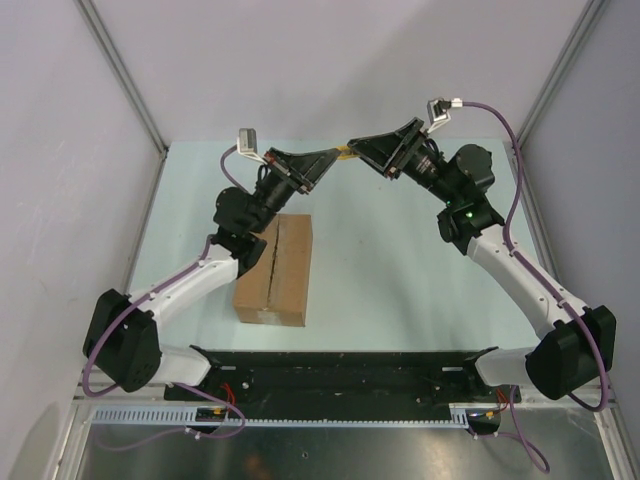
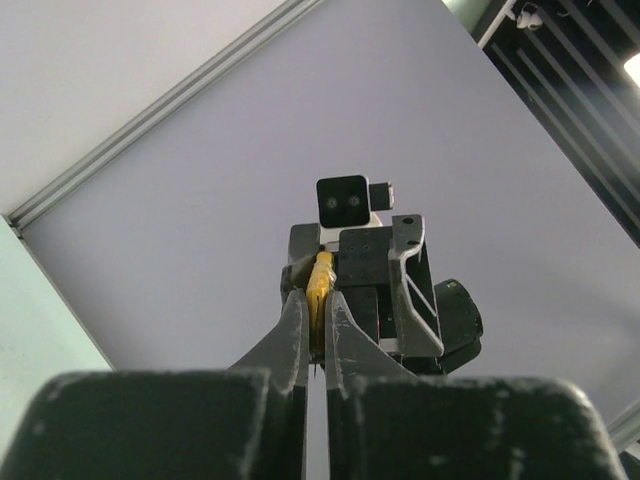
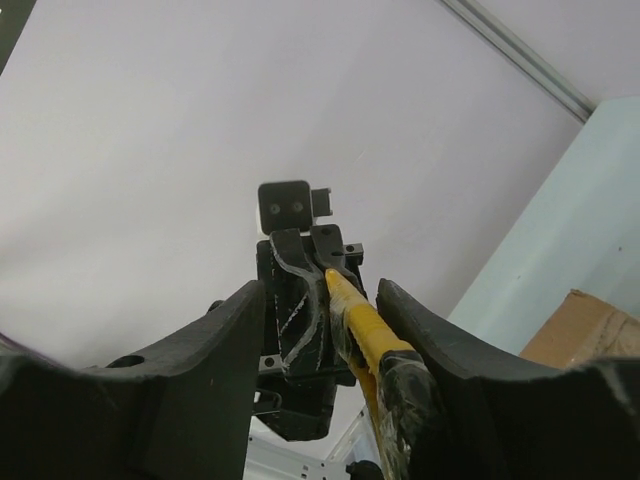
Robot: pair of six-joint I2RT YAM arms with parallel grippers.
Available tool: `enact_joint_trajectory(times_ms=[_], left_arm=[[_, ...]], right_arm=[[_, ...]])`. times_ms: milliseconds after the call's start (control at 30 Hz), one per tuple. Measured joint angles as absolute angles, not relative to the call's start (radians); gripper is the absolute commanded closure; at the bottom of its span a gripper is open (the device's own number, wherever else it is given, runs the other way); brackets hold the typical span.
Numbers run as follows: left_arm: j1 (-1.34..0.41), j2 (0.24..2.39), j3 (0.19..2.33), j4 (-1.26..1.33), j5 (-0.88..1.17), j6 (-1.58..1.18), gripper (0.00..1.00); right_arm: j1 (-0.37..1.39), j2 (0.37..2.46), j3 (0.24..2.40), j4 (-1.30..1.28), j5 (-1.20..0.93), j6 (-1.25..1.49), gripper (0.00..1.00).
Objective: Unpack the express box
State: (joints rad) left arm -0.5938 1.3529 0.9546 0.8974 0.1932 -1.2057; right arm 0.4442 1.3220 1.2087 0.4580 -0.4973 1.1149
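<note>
The express box (image 1: 277,268) is a brown carton lying flat on the table with its flaps down and its centre seam showing; one corner (image 3: 582,326) also appears in the right wrist view. My left arm covers its far corner. Both grippers are raised above the far table and meet tip to tip. My left gripper (image 1: 333,157) (image 2: 314,322) is shut on the end of a yellow-black utility knife (image 1: 344,152) (image 2: 320,284) (image 3: 366,326). My right gripper (image 1: 354,146) (image 3: 322,292) is open, its fingers wide on either side of the knife's handle, which rests against one finger.
The pale green table (image 1: 400,260) is walled by grey panels on aluminium posts (image 1: 125,80). A black rail (image 1: 340,375) with the arm bases runs along the near edge. Purple cables loop from both wrists.
</note>
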Motion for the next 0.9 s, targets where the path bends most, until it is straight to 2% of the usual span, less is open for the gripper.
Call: enact_joint_trajectory(times_ms=[200, 300, 333, 367, 400, 467, 500, 600, 667, 900], left_arm=[[-0.594, 1.356, 0.951, 0.908, 0.187, -1.223, 1.0], [-0.594, 1.356, 0.95, 0.912, 0.186, -1.232, 1.0], [-0.594, 1.357, 0.949, 0.912, 0.185, -1.237, 1.0], [-0.594, 1.36, 0.949, 0.917, 0.185, -1.244, 0.96], [-0.594, 1.361, 0.949, 0.919, 0.185, -1.251, 0.76], [-0.594, 1.362, 0.948, 0.918, 0.186, -1.256, 0.5], [-0.594, 1.364, 0.947, 0.916, 0.186, -1.251, 0.28], [-0.596, 1.371, 0.942, 0.907, 0.189, -1.242, 0.05], [-0.593, 1.371, 0.934, 0.903, 0.193, -1.229, 0.01], [-0.459, 1.289, 0.789, 0.846, 0.269, -1.172, 0.0]], right_arm=[[0.443, 1.322, 1.209, 0.424, -0.495, 1.099, 0.71], [0.442, 1.322, 1.209, 0.414, -0.495, 1.096, 0.9], [0.441, 1.322, 1.21, 0.417, -0.498, 1.101, 1.0], [0.441, 1.322, 1.211, 0.416, -0.498, 1.099, 1.0], [0.44, 1.322, 1.212, 0.415, -0.502, 1.099, 1.0], [0.437, 1.323, 1.213, 0.412, -0.506, 1.099, 1.0], [0.437, 1.323, 1.214, 0.41, -0.505, 1.098, 1.0], [0.435, 1.323, 1.218, 0.393, -0.506, 1.093, 1.0], [0.428, 1.323, 1.219, 0.38, -0.505, 1.085, 1.0], [0.385, 1.317, 1.22, 0.249, -0.474, 0.999, 1.0]])
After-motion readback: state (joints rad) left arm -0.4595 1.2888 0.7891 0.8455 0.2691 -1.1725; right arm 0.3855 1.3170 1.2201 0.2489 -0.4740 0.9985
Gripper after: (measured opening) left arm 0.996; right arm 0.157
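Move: The yellow cutter, its blade end still pinched by the left fingers, has its middle about 7 cm to the left hand's right, 2 cm ahead and 1 cm up. It already runs between the open right fingers, middle about 1 cm right of the right hand, level in height and reach. From the left hand the cardboard box lies about 15 cm left, level in reach and some 38 cm below. Right fingers close on the cutter; left open, withdraw some 8 cm down and left; right sinks forward about 5 cm. ##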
